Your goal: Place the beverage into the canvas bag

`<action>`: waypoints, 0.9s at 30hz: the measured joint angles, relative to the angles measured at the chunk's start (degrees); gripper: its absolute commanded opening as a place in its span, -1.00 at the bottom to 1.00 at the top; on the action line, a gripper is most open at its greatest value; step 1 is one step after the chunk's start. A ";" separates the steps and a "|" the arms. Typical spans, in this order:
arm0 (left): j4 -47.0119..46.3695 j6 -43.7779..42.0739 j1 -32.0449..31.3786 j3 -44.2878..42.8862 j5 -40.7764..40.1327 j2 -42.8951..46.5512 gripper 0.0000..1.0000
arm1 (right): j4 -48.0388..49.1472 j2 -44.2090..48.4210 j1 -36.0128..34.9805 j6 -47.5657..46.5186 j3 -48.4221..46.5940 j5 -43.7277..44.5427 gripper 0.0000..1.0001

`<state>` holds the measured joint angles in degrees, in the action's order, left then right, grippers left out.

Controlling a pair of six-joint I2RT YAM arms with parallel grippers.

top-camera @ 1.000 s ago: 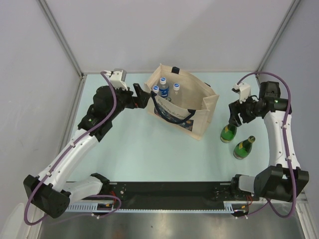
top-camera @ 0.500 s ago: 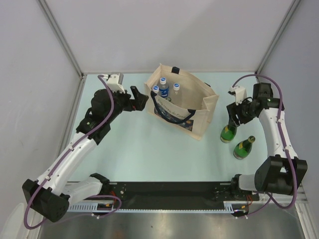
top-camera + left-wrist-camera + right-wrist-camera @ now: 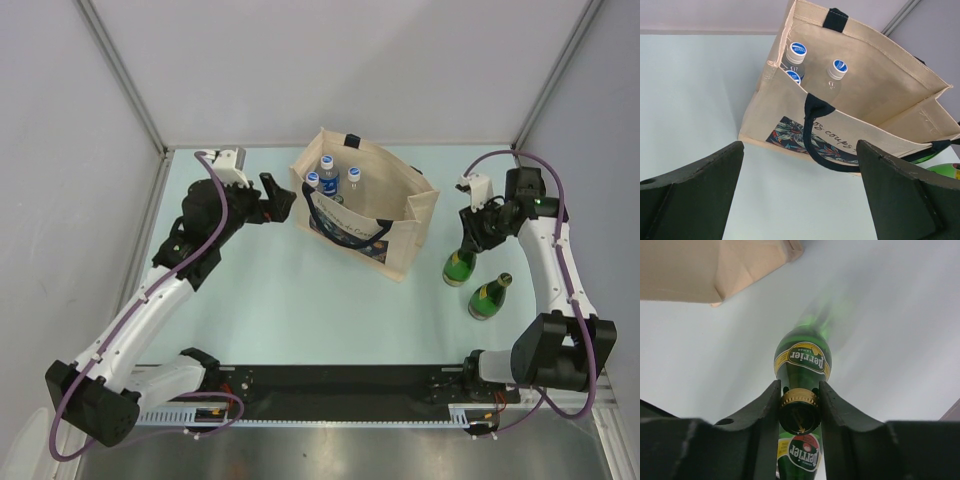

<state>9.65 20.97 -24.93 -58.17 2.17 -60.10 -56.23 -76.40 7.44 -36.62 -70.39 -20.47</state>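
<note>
The canvas bag (image 3: 402, 232) stands open mid-table, beige with navy handles and a dark printed panel; in the left wrist view the canvas bag (image 3: 880, 85) shows three clear water bottles (image 3: 836, 73) inside. A green Perrier bottle (image 3: 458, 266) stands upright just right of the bag. My right gripper (image 3: 467, 238) comes down over it, both fingers pressed against the gold cap of the green bottle (image 3: 802, 357), with the right gripper (image 3: 800, 401) shut on the neck. My left gripper (image 3: 283, 199) hovers open just left of the bag; the left gripper (image 3: 800, 195) holds nothing.
A second green bottle (image 3: 487, 297) stands right of and nearer than the held one. Grey walls enclose the pale table on three sides, and a black rail (image 3: 340, 385) runs along the near edge.
The right gripper's jaws have closed in on the green bottle's neck. The left arm drew back slightly from the bag's left side and stayed open.
</note>
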 measured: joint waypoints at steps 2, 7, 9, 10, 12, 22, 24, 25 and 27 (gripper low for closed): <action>-0.02 0.00 0.00 0.11 0.00 0.00 0.99 | 0.00 0.00 0.02 -0.42 0.00 -0.02 -0.97; -0.13 0.00 0.04 0.13 0.44 0.00 0.99 | -2.01 -0.35 0.37 -1.18 -1.09 -0.13 -1.00; -0.11 0.00 0.11 0.13 0.90 -0.02 0.99 | -4.04 -0.92 1.16 -1.40 -2.82 -0.79 -1.00; -0.13 0.00 0.15 0.13 1.07 -0.02 1.00 | -5.29 -1.40 1.73 -1.42 -4.42 -1.18 -1.00; -0.13 0.00 0.24 0.13 1.25 -0.04 0.99 | -7.19 -2.19 2.67 -1.49 -8.41 -1.73 -1.00; -0.17 0.00 1.22 0.13 2.29 -0.59 0.99 | -9.84 -5.62 3.37 0.48 -34.91 -4.66 -1.00; -0.15 0.00 1.36 0.13 2.54 -0.87 0.99 | -10.05 -7.65 2.95 1.31 -40.74 -5.20 -1.00; -0.17 0.00 1.40 0.13 2.62 -1.05 0.99 | -9.99 -8.90 2.58 1.97 -43.87 -5.53 -1.00; -0.20 0.00 1.51 0.11 2.78 -1.44 0.99 | -10.38 -11.67 1.70 2.89 -50.25 -5.66 -1.00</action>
<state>9.45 20.97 -23.42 -58.06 4.95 -61.54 -66.61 -88.07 9.15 -33.74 -120.64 -26.13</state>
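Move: The right hand already grips the neck of the green bottle nearer the bag. The middle of the canvas bag lies about 15 cm ahead of this hand, 21 cm to its left and some 5 cm lower; inside, the nearest blue-capped bottle is roughly 18 cm ahead and 25 cm left. The second green bottle stands about 8 cm back and 7 cm right. From the idle left hand the bag is some 12 cm ahead, 20 cm right and 15 cm below. Upward, after a brief hold, the right hand lifts the green bottle by its neck some 22 cm, easing forward about 7 cm on the way and staying off to the bag's right. The wrist tips the fingers up and outward by nearly 30 degrees while they keep their pinch. ##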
